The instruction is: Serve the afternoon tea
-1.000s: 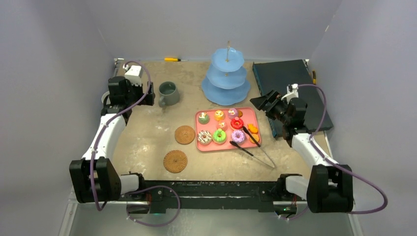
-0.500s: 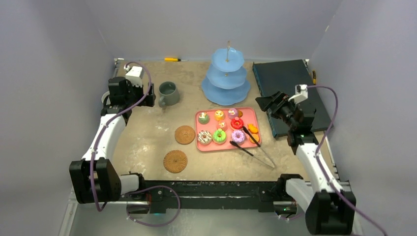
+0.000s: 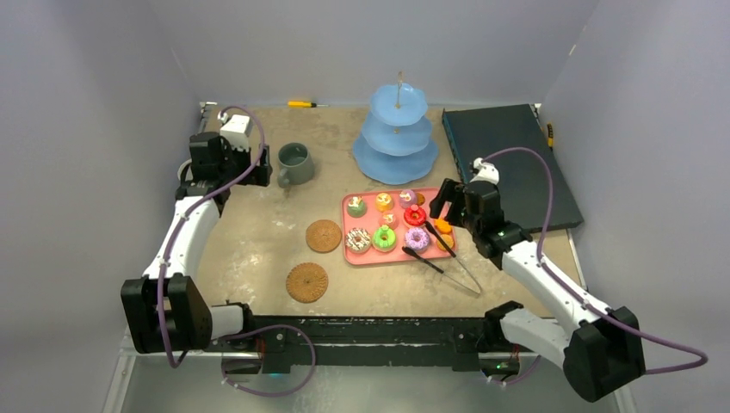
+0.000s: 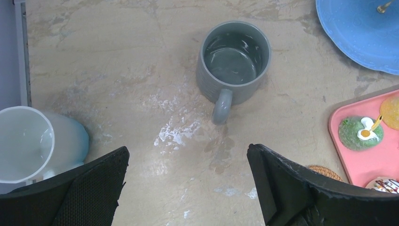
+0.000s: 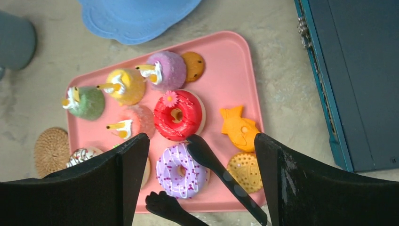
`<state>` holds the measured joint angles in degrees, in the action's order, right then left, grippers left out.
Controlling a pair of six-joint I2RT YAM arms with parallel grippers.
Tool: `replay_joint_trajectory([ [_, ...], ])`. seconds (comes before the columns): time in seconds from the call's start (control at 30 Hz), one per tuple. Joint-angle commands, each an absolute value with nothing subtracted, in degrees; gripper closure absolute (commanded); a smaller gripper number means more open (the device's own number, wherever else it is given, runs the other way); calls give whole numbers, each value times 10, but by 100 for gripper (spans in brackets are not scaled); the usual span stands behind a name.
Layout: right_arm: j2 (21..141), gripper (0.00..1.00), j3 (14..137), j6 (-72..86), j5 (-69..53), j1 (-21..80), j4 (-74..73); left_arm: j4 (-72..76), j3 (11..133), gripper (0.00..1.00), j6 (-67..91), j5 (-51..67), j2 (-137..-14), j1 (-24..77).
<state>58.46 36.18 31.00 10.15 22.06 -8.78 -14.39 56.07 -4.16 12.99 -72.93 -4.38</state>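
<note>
The blue three-tier stand (image 3: 396, 138) stands at the back with bare tiers. Several small doughnuts and cupcakes lie on the pink tray (image 3: 387, 259), among them a purple doughnut (image 5: 181, 170) and a red one (image 5: 179, 115). My right gripper (image 5: 201, 141) hangs open above the tray's right part, the purple doughnut and the tong tips showing between its fingers. The grey-green mug (image 4: 234, 63) stands upright just beyond my open left gripper (image 4: 188, 150), its handle towards me. A white mug (image 4: 28, 141) stands left of that gripper. Two woven coasters (image 3: 324, 236) (image 3: 307, 281) lie bare left of the tray.
Black tongs (image 3: 448, 262) lie with their tips on the tray's near right corner and their handle on the table. A dark teal case (image 3: 512, 163) fills the back right. A yellow screwdriver (image 3: 303, 104) lies at the back wall. Walls close in on three sides.
My right arm has moved a little towards the front and come down over the tray's right side. The left arm and all the objects have stayed put.
</note>
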Motion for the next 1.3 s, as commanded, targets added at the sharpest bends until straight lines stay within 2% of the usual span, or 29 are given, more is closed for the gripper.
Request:
replay_joint_trajectory([
  [0.0,597,14,363,332,169,246,-120,-155,588,1,-53,126,-729,-47],
  [0.13,621,15,346,356,152,266,-108,-157,590,1,-60,123,-728,-47],
  [0.73,678,38,308,435,168,302,-83,-169,604,1,-62,130,-731,-47],
  [0.8,685,42,304,446,170,302,-79,-163,599,1,-64,134,-724,-46],
  [0.97,681,62,305,444,168,303,-77,-159,598,1,-63,143,-721,-47],
  [1.27,662,86,313,422,164,314,-92,-172,602,2,-60,183,-717,-47],
])
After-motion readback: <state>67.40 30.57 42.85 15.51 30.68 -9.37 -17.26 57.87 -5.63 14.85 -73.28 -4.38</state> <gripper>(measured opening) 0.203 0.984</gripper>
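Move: The tongs lie half across the tray's near right edge, their middle about 9 cm back, 3 cm right and 10 cm below the right hand, joined end towards the robot. At about that same depth, the purple donut is 3 cm back and 5 cm left of the hand, the round biscuit 4 cm back and 2 cm right, the fish biscuit almost directly underneath. From the left hand the tongs are some 53 cm right and 19 cm back. Sink the open right gripper about 9 cm to the tongs, drawing it back some 4 cm and slightly left, and tip the fingers down about 15 degrees on the way. Then hold it low between the purple donut and the round biscuit, closing until the fingertips pinch the tongs' right arm. ##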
